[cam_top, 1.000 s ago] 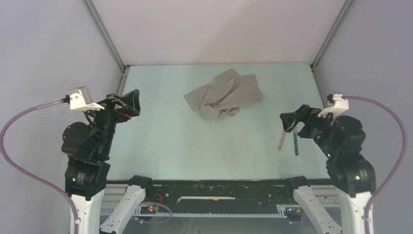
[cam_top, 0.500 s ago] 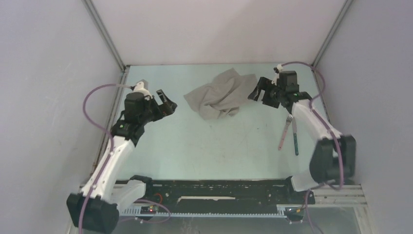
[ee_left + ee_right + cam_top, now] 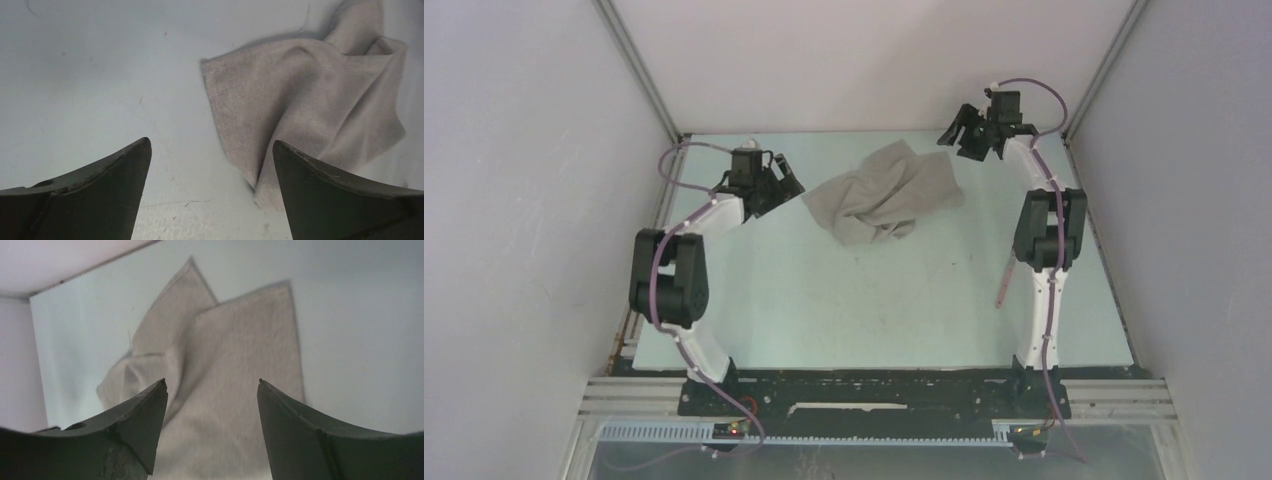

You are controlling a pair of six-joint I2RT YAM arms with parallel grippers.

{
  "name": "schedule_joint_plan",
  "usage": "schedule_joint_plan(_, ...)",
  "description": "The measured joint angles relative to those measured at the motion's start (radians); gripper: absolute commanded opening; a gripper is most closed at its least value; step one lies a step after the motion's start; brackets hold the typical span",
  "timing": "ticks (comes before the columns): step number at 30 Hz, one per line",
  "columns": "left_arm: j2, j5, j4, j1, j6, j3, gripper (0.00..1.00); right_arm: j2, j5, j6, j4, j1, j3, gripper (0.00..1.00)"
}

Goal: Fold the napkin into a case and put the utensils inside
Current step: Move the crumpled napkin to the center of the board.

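The napkin (image 3: 884, 195) lies as a crumpled taupe-grey heap at the back middle of the table, with no case in view. My left gripper (image 3: 792, 190) hovers open just left of it; in the left wrist view the left gripper (image 3: 210, 145) frames bare table, and the napkin (image 3: 310, 100) edge reaches the right finger. My right gripper (image 3: 957, 140) is at the napkin's far right corner. In the right wrist view the right gripper (image 3: 211, 382) stands open above the napkin (image 3: 235, 370), gripping nothing. Of the utensils, only a pale pink handle (image 3: 1003, 284) shows, beside the right arm.
The pale green table (image 3: 824, 290) is boxed in by grey walls on three sides, with metal frame posts (image 3: 639, 70) at the back corners. The right arm's elbow (image 3: 1046, 225) stands over the spot by the pink handle. A black rail (image 3: 874, 390) runs along the near edge.
Both arms have stretched from near their bases to the far end of the table, ending on either side of the napkin. The right jaws have narrowed somewhat.
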Motion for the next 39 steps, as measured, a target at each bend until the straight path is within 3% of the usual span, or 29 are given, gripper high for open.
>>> schedule_joint_plan(3, 0.073, 0.002, -0.002, -0.002, 0.001, 0.035, 1.00, 0.112, 0.026, 0.000, -0.054, -0.003, 0.142, 0.76)
schedule_joint_plan(9, 0.181, -0.027, -0.018, -0.008, 0.020, 0.132, 0.94, 0.179, 0.102, -0.010, -0.157, 0.011, 0.156, 0.74)
schedule_joint_plan(17, 0.378, -0.098, -0.143, -0.061, 0.065, 0.385, 0.86, 0.180, 0.438, -0.102, -0.322, 0.142, 0.152, 0.79)
schedule_joint_plan(20, 0.427, -0.118, -0.209, -0.081, 0.072, 0.452, 0.87, 0.174, 0.507, -0.113, -0.356, 0.183, 0.132, 0.77)
schedule_joint_plan(22, 0.432, -0.131, -0.254, -0.093, 0.072, 0.467, 0.84, 0.151, 0.528, -0.114, -0.362, 0.199, 0.092, 0.67)
schedule_joint_plan(25, 0.448, -0.145, -0.313, -0.108, 0.074, 0.509, 0.62, 0.119, 0.546, -0.114, -0.379, 0.203, 0.037, 0.30)
schedule_joint_plan(28, 0.476, -0.142, -0.338, -0.114, 0.073, 0.549, 0.38, 0.092, 0.544, -0.112, -0.369, 0.204, -0.009, 0.00)
schedule_joint_plan(29, 0.483, -0.139, -0.343, -0.116, 0.074, 0.551, 0.30, 0.076, 0.541, -0.112, -0.362, 0.205, -0.035, 0.00)
schedule_joint_plan(31, 0.488, -0.135, -0.356, -0.116, 0.083, 0.542, 0.03, 0.013, 0.539, -0.101, -0.330, 0.212, -0.142, 0.00)
schedule_joint_plan(35, 0.466, -0.131, -0.347, -0.106, 0.092, 0.498, 0.00, -0.185, 0.509, -0.082, -0.281, 0.264, -0.447, 0.00)
schedule_joint_plan(39, 0.347, -0.168, -0.363, -0.088, 0.113, 0.333, 0.00, -0.424, 0.472, -0.056, -0.252, 0.348, -0.732, 0.00)
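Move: The crumpled napkin's right-hand edge is what my right hand goes for: roughly 8 cm back, 1 cm left and 12 cm below. The napkin's middle is about 5 cm back and 16 cm left of that hand. The pink utensil lies some 30 cm back and 7 cm right of it, the green one 33 cm back and 12 cm right. From my left hand, the napkin's left corner is about 7 cm ahead, 4 cm right and 10 cm below. I sink my right hand about 11 cm while easing back, rolling some 30 degrees left side down and tipping it downward, pinch the napkin's right edge, then drag it back about 15 cm and a little left. My left hand reaches some 6 cm forward and down towards the left corner, shuts, then draws back low over the board, fingers closed. ##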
